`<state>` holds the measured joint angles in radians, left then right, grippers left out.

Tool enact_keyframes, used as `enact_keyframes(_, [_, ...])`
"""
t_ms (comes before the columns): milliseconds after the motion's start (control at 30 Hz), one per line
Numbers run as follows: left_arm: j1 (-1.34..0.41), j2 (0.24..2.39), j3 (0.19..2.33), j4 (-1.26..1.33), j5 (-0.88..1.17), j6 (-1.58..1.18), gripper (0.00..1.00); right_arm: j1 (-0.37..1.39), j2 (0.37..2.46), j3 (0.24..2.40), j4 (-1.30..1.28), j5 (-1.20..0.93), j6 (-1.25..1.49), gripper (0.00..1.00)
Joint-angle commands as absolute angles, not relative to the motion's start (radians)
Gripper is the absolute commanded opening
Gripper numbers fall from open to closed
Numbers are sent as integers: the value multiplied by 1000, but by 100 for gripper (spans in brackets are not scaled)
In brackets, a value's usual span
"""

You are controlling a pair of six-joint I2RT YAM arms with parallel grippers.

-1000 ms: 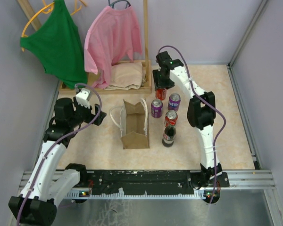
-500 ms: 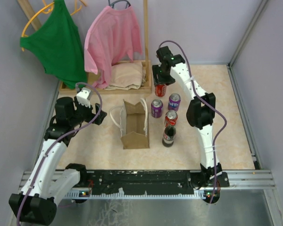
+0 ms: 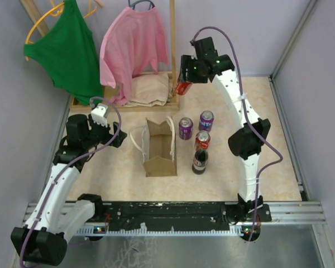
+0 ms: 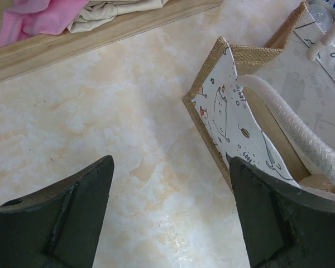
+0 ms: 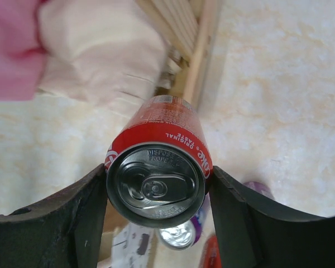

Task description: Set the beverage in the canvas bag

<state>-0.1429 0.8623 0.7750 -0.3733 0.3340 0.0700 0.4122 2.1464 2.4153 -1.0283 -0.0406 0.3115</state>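
Note:
The tan-brown canvas bag (image 3: 159, 146) with white loop handles stands open in the middle of the table; it also shows in the left wrist view (image 4: 257, 120). My right gripper (image 3: 185, 84) is shut on a red cola can (image 3: 183, 87) and holds it high in the air above the back of the table; in the right wrist view the can (image 5: 156, 167) sits between both fingers. My left gripper (image 3: 116, 138) is open and empty, just left of the bag, over bare table (image 4: 167, 223).
Two purple cans (image 3: 185, 128) (image 3: 206, 120), a red can (image 3: 202, 140) and a dark cola bottle (image 3: 199, 161) stand right of the bag. A wooden rack (image 3: 123, 103) with folded beige cloth, a pink shirt and a green shirt stands at the back left.
My right gripper has lifted the red cola can off the table and raised it up and back. The left arm has not moved.

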Motion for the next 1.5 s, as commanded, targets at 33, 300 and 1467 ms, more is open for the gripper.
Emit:
enact_keyframes(33, [-136,870,774,-335,356,55,89,445,1960,2453,-842,-189,388,0])
enact_keyframes(300, [-135,875,774,-330,362,50,89,585,1906,2466,-856,-168,408,0])
enact_keyframes(1467, [-136,883,756,-324,387,44,89,905,1766,2138,-1026,127,382,0])
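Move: Back from the right hand, which already holds the red can about 23 cm above the table, the canvas bag's middle lies some 20 cm nearer the base, 11 cm to the left and 16 cm lower. The left purple can stands 11 cm back and level sideways, the right purple can 7 cm back and 10 cm right, the second red can 16 cm back and 8 cm right, all about 17 cm below. From the left hand the bag is straight right by 15 cm, 10 cm down. Swinging back and to the left with the red can still pinched, the right hand first climbs about 10 cm, then draws some 20 cm back towards the base to the canvas bag. Sideways it overshoots to the left and returns about 4 cm right, sinking roughly 5 cm over the mouth, the wrist turned about 15 degrees counter-clockwise; the fingers keep their hold. ##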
